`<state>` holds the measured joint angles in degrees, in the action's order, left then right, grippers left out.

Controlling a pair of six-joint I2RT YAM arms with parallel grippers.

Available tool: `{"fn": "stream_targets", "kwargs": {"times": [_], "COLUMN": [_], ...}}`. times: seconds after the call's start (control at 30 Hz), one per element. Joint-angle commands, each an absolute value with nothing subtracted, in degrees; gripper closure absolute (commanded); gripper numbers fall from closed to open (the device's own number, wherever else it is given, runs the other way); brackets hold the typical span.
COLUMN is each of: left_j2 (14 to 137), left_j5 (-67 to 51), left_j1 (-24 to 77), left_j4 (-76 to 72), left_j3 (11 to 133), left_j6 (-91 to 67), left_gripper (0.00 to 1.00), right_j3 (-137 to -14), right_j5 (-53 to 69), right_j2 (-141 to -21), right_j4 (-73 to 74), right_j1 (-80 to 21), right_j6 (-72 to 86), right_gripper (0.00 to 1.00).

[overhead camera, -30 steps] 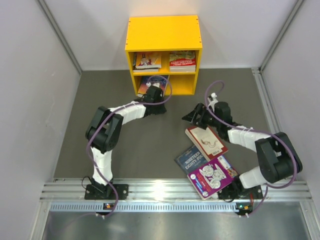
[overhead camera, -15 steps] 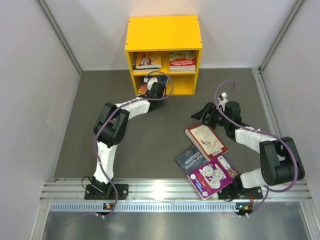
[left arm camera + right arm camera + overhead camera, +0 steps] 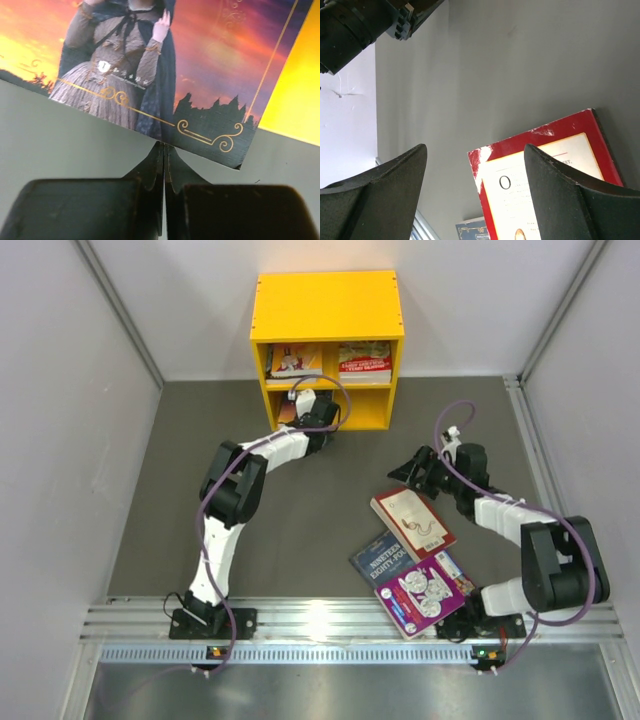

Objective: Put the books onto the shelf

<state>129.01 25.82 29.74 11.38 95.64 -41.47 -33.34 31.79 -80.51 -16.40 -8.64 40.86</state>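
The yellow shelf stands at the back, with two books lying on its upper board. A book with a sunset cover lies partly inside the lower left compartment. My left gripper is shut, its tips pressed against that book's near edge, holding nothing. My right gripper hangs open over the far corner of the red-cream book, with its fingers spread wide. The dark blue book and the purple book lie nearer the bases.
The shelf's yellow bottom board is just right of the sunset book. A teal-edged book peeks from under the purple one. The left arm shows at the top left of the right wrist view. Grey walls close both sides.
The left arm has stretched toward the shelf, sliding the sunset book deeper into the lower left compartment. The right gripper has drifted right, staying open over the red-cream book.
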Motion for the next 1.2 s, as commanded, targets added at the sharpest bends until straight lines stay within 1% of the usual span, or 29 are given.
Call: {"fn": "stream_targets", "kwargs": {"times": [0.0,0.17,0.27,0.3,0.33,0.4,0.43,0.47,0.5,0.57,0.63,0.7,0.73,0.83,0.97,1.07,1.17], "left_j2": [128.3,126.3,121.0,119.2,115.5,109.9,108.3,106.5,103.2,99.9,95.5,93.1,92.7,94.1,98.4,100.5,102.7], "left_j5": [30.9,28.8,26.1,25.8,25.2,24.5,23.5,20.9,20.0,16.6,13.9,10.6,9.3,4.8,4.2,3.7,4.6], "left_j1": [26.5,26.0,26.6,26.9,27.2,28.4,28.6,28.9,29.2,30.6,33.6,36.5,39.6,45.4,50.8,52.7,54.0], "left_j4": [9.8,9.8,7.8,5.5,4.8,3.4,3.4,3.4,3.4,3.6,2.8,0.5,-2.9,-6.9,-10.9,-14.1,-14.2], "left_j3": [102.1,101.1,94.6,90.1,87.9,81.8,79.9,76.3,74.5,68.7,62.7,59.1,56.4,53.6,53.5,53.8,55.7], "left_j6": [-44.9,-44.3,-45.0,-44.7,-44.5,-43.9,-43.8,-43.9,-44.0,-45.9,-47.7,-50.6,-51.8,-56.5,-60.9,-62.5,-62.8], "left_gripper": [1.0,1.0,1.0,1.0,1.0,0.95,0.88,0.81,0.7,0.51,0.35,0.24,0.02,0.02,0.01,0.01,0.01], "right_j3": [-32.7,-32.4,-32.3,-32.4,-33.0,-33.7,-34.7,-35.2,-35.6,-36.4,-36.6,-37.0,-37.2,-38.2,-38.7,-38.0,-37.1], "right_j5": [33.0,33.0,32.4,32.1,31.6,28.8,27.4,24.1,22.2,17.6,14.2,12.8,12.6,13.1,14.0,14.8,14.9], "right_j2": [-76.9,-75.3,-73.5,-72.0,-71.1,-68.6,-67.9,-67.2,-66.4,-65.8,-66.2,-68.7,-69.9,-75.4,-80.8,-81.3,-80.9], "right_j4": [-16.5,-15.6,-14.6,-13.9,-11.5,-8.0,-3.7,-1.3,3.5,7.0,10.7,13.5,14.2,16.2,16.7,16.4,16.2], "right_j1": [-6.9,-6.5,-6.6,-6.6,-6.5,-6.6,-6.6,-6.5,-6.5,-5.8,-4.4,-3.2,-2.2,-1.4,-1.2,-1.2,-1.1], "right_j6": [38.8,38.3,38.1,37.1,36.4,33.6,32.8,31.6,31.3,31.1,32.2,33.5,34.0,34.9,35.3,35.5,35.1], "right_gripper": [0.22,0.22,0.22,0.21,0.21,0.19,0.18,0.11,0.09,0.04,0.0,0.0,0.0,0.0,0.0,0.0,0.0]}}
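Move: The red-edged book that both my hands want next lies about 28 cm back and 22 cm right of my left hand, nearly level in height. From my right hand it is some 9 cm back, 2 cm right and 7 cm lower. Nineteen Eighty-Four lies about 8 cm left of it and 8 cm nearer me, the purple book 16 cm nearer and 3 cm right. Jane Eyre, on the lower shelf, is 5 cm ahead and 5 cm left of my left hand. My shut left fingertips come free of Jane Eyre's near edge. I draw that hand back about 27 cm, arching up some 9 cm, then swing right and down to the red-edged book's left side, rolling it and turning it clockwise while the fingers open fully. My right hand rises slightly, swings about 9 cm right and sinks beside the spine, tipping down some 20 degrees and opening the last bit. ##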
